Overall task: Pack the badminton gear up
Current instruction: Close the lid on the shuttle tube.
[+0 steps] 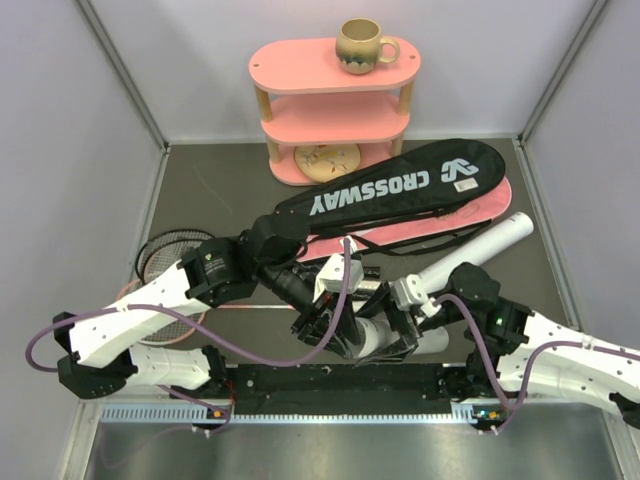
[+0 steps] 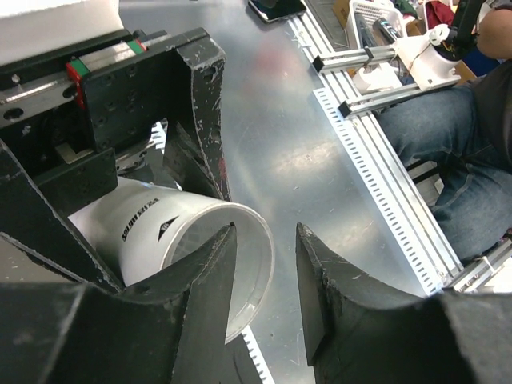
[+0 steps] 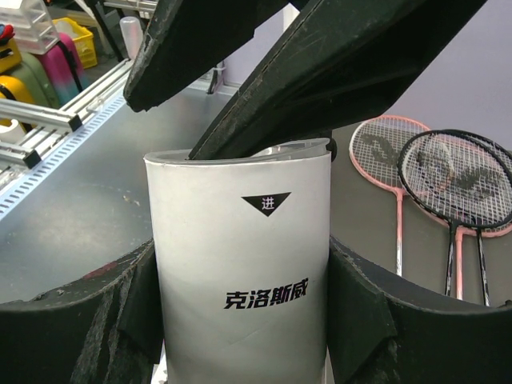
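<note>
My right gripper [image 3: 242, 258] is shut on a white tube [image 3: 240, 272] with black print, its open mouth turned toward my left gripper [image 2: 266, 240]. The left fingers [image 3: 320, 64] stand open at that mouth [image 2: 240, 264], one tip across the rim, with nothing between them. From above, both grippers [image 1: 335, 335] [image 1: 395, 330] meet over the table's near middle around the tube [image 1: 368, 335]. A second white tube [image 1: 480, 250] lies to the right. The black CROSSWAY bag [image 1: 400, 185] lies on the pink bag [image 1: 470, 215]. The pink racket [image 3: 396, 152] and black racket [image 3: 456, 176] lie at the left [image 1: 170, 255].
A pink three-tier shelf [image 1: 335, 110] stands at the back with a beige mug [image 1: 362, 45] on top and a round plate [image 1: 327, 158] on its lowest tier. A slotted metal rail [image 1: 330, 410] runs along the near edge. Grey walls close in both sides.
</note>
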Robot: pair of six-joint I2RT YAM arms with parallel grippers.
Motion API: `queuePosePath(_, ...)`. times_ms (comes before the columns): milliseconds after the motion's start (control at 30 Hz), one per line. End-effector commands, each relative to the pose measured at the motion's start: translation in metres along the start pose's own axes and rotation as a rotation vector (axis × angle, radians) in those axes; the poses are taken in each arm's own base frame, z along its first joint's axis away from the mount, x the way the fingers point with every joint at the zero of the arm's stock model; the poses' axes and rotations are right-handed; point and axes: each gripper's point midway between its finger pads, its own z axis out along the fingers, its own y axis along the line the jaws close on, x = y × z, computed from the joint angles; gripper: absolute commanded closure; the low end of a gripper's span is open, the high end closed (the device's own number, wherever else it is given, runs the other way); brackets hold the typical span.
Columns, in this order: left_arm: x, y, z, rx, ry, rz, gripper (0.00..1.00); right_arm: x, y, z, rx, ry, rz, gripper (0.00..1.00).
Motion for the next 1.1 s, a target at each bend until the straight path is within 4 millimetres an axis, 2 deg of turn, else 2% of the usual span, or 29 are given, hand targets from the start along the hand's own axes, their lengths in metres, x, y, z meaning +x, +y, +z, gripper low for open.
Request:
queuePosePath(0,0.032,0.079,0.011,-0.244,0.086,-0.037,0.56,-0.133,0.009,-0.006,-0.002,-0.362,-0.271,1.00)
queuePosePath(100,0.038,0.081,0.017,-0.222,0.062,-0.037,0.56,-0.143,0.008,-0.011,0.026,-0.406,-0.302,1.00)
queuePosePath(233,0.055,0.085,0.025,-0.179,0.049,-0.072,0.57,-0.159,0.013,-0.016,0.025,-0.465,-0.332,1.00)
queuePosePath(267,0.053,0.088,0.024,-0.189,0.040,-0.066,0.57,-0.165,0.013,-0.016,0.026,-0.468,-0.334,1.00)
queuePosePath(333,0.043,0.088,0.014,-0.221,0.012,-0.037,0.54,-0.153,0.002,-0.013,0.064,-0.403,-0.303,1.00)
queuePosePath(367,0.036,0.094,0.005,-0.271,-0.008,-0.031,0.53,-0.143,-0.003,-0.011,0.087,-0.373,-0.284,1.00)
queuePosePath(433,0.007,0.093,-0.015,-0.375,-0.090,0.026,0.50,-0.112,-0.020,-0.011,0.167,-0.273,-0.254,1.00)
queuePosePath(467,-0.006,0.094,-0.025,-0.442,-0.125,0.050,0.49,-0.090,-0.029,-0.011,0.207,-0.213,-0.226,1.00)
queuePosePath(500,-0.025,0.084,-0.039,-0.483,-0.185,0.090,0.48,-0.062,-0.045,-0.015,0.290,-0.118,-0.185,1.00)
queuePosePath(533,-0.043,0.076,-0.052,-0.523,-0.249,0.102,0.47,-0.051,-0.051,-0.020,0.337,-0.090,-0.171,1.00)
queuePosePath(567,-0.061,0.057,-0.071,-0.565,-0.334,0.136,0.43,-0.025,-0.060,-0.025,0.397,-0.037,-0.135,1.00)
queuePosePath(600,-0.079,0.058,-0.093,-0.673,-0.424,0.161,0.33,-0.008,-0.080,-0.038,0.538,0.002,-0.094,1.00)
queuePosePath(633,-0.087,0.054,-0.110,-0.737,-0.493,0.167,0.25,0.008,-0.087,-0.048,0.610,0.030,-0.069,1.00)
queuePosePath(667,-0.096,0.034,-0.131,-0.769,-0.573,0.202,0.24,0.014,-0.095,-0.057,0.687,0.039,-0.028,1.00)
queuePosePath(700,-0.099,0.034,-0.147,-0.841,-0.624,0.202,0.23,0.018,-0.114,-0.078,0.851,0.047,-0.006,1.00)
queuePosePath(733,-0.099,0.031,-0.156,-0.872,-0.650,0.201,0.23,0.021,-0.122,-0.093,0.946,0.067,0.013,1.00)
queuePosePath(767,-0.098,0.026,-0.165,-0.898,-0.670,0.196,0.22,0.023,-0.136,-0.116,1.108,0.064,0.075,1.00)
queuePosePath(800,-0.094,0.033,-0.176,-0.973,-0.681,0.164,0.20,0.023,-0.146,-0.136,1.214,0.079,0.090,1.00)
queuePosePath(867,-0.073,0.053,-0.184,-1.089,-0.631,0.069,0.19,0.023,-0.160,-0.182,1.474,0.124,0.160,1.00)
queuePosePath(900,-0.062,0.067,-0.193,-1.176,-0.614,0.017,0.19,0.025,-0.170,-0.223,1.636,0.149,0.196,1.00)
queuePosePath(933,-0.045,0.078,-0.195,-1.229,-0.565,-0.034,0.18,0.019,-0.171,-0.244,1.704,0.177,0.238,1.00)
queuePosePath(967,-0.033,0.094,-0.190,-1.259,-0.526,-0.092,0.17,0.029,-0.178,-0.252,1.730,0.194,0.310,1.00)
queuePosePath(1000,-0.015,0.108,-0.184,-1.283,-0.474,-0.143,0.17,0.032,-0.183,-0.273,1.791,0.196,0.347,1.00)
queuePosePath(1033,0.002,0.128,-0.182,-1.320,-0.425,-0.206,0.16,0.032,-0.186,-0.314,1.918,0.179,0.392,1.00)
queuePosePath(1067,0.017,0.139,-0.175,-1.324,-0.409,-0.287,0.14,0.042,-0.185,-0.328,1.940,0.174,0.476,1.00)
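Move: The left hand's fingertips are at the shuttle tube's mouth, whose middle is some 3 cm ahead and 4 cm to the right, about level. The racket handles lie roughly 10 cm ahead, straight below it sideways, 18 cm down. From the right hand, which already grips the tube, the mouth is about 6 cm to its left and 1 cm back. The pink bag lies about 21 cm ahead and 4 cm right, the spare tube 16 cm ahead and 25 cm right, both some 16 cm below. Forward, left and up goes the left hand, about 20 cm in all, after half a second of only a slight roll at the mouth; its fingers come free, open wider, and swing counter-clockwise some 70 degrees. Meanwhile the right hand keeps its grip on the tube and sweeps forward some 25 cm, then also right, turning about 90 degrees clockwise towards the bags. ##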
